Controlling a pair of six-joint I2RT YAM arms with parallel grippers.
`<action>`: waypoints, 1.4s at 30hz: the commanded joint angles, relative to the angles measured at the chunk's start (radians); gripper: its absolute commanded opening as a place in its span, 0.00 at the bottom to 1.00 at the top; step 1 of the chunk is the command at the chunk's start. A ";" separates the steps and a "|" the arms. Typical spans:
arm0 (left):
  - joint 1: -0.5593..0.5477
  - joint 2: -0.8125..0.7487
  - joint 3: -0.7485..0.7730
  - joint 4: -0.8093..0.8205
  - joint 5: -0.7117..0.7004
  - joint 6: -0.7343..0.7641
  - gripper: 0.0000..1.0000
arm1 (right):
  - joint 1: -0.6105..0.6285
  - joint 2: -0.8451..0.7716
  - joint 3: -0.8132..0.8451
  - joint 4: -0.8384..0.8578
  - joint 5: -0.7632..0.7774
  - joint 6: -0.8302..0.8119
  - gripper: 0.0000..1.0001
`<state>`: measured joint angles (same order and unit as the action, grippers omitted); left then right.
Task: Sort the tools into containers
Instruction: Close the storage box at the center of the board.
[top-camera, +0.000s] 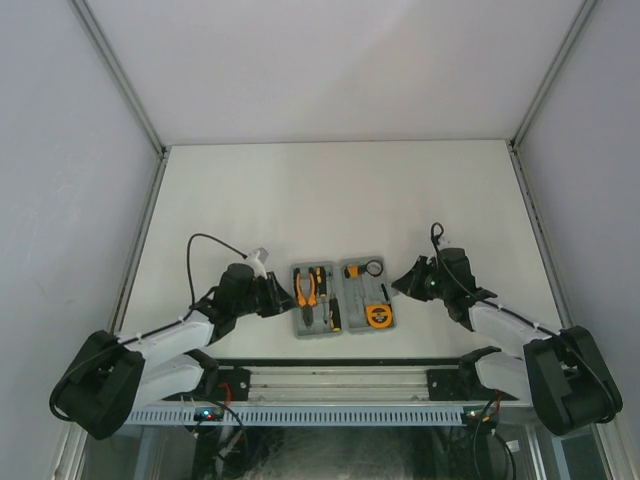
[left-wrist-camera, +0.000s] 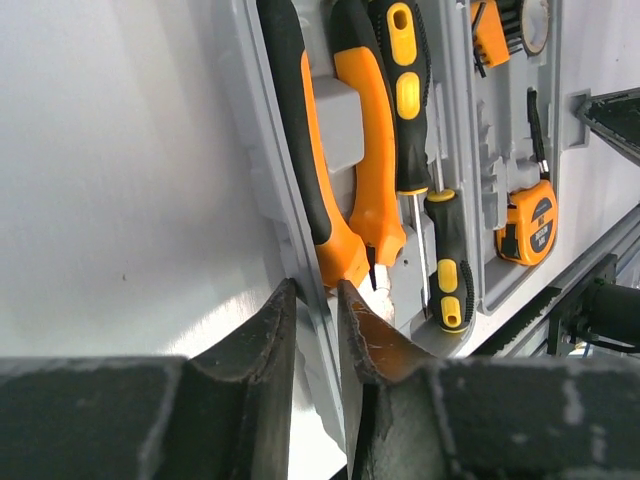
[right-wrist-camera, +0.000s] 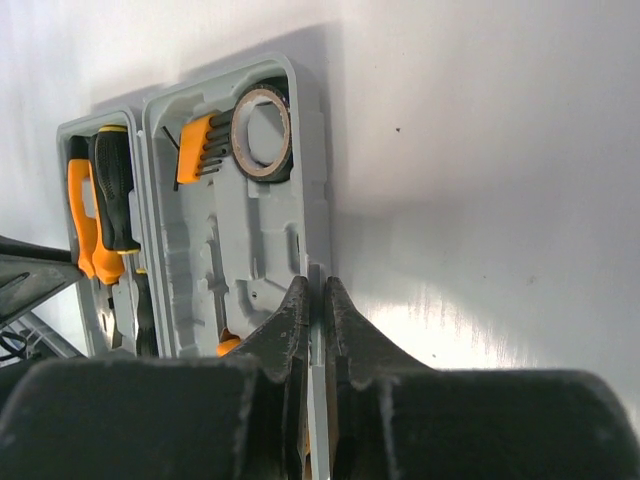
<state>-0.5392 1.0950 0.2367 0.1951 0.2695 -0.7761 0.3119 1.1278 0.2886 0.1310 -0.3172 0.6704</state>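
Note:
The grey case (top-camera: 343, 336) lies open and flat, with the tools in its recesses. Its left half holds the orange-handled pliers (left-wrist-camera: 350, 150) and two screwdrivers (left-wrist-camera: 405, 90) (left-wrist-camera: 450, 265). The right half holds the tape measure (top-camera: 379, 316), the bit set (right-wrist-camera: 195, 150) and the dark ring (right-wrist-camera: 262, 118). My left gripper (left-wrist-camera: 315, 290) straddles the case's left rim (left-wrist-camera: 265, 150), jaws narrowly open with a slit of light beside the rim. My right gripper (right-wrist-camera: 316, 285) is shut on the case's right wall (right-wrist-camera: 318, 150).
The white table (top-camera: 330, 200) stretches beyond the case to grey side walls with metal rails (top-camera: 120, 80). A pale blue-grey slotted rail (top-camera: 340, 375) runs along the near edge just behind the case. A cable (top-camera: 205, 240) loops above the left arm.

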 joint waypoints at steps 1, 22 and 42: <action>-0.026 -0.091 0.104 0.050 0.070 -0.025 0.21 | 0.046 0.031 0.000 0.001 -0.016 0.016 0.00; -0.035 -0.192 0.210 -0.068 0.065 -0.019 0.20 | 0.135 0.102 -0.003 0.060 0.001 0.058 0.00; -0.096 -0.138 0.282 -0.069 0.047 -0.020 0.21 | 0.182 0.156 -0.004 0.120 0.006 0.087 0.00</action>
<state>-0.6147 0.9298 0.4740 0.0750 0.2874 -0.7803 0.4629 1.2617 0.2913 0.3214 -0.2596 0.7582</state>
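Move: The left fingers already straddle the outer rim of the storage box's open left half, whose middle is about 5 cm to their right, 2 cm ahead. The right half it must fold onto lies some 18 cm right and 2 cm ahead; the pliers are 3 cm right and 2 cm ahead. The shut right fingers already hold the tab on the right half's outer edge, that half's middle 7 cm left and 1 cm back. From them, the tape measure lies 4 cm left, 7 cm back. Keeping the left half's rim between its slightly tightening fingers, the left hand levers it up about 12 cm, slowly at first, then faster, its fingers tipping upward some 15 degrees and swinging about 4 cm right near the end. The right hand keeps its pinch on the tab and stays low, easing forward-left, then travelling left and slightly back, some 4 cm left in all. ##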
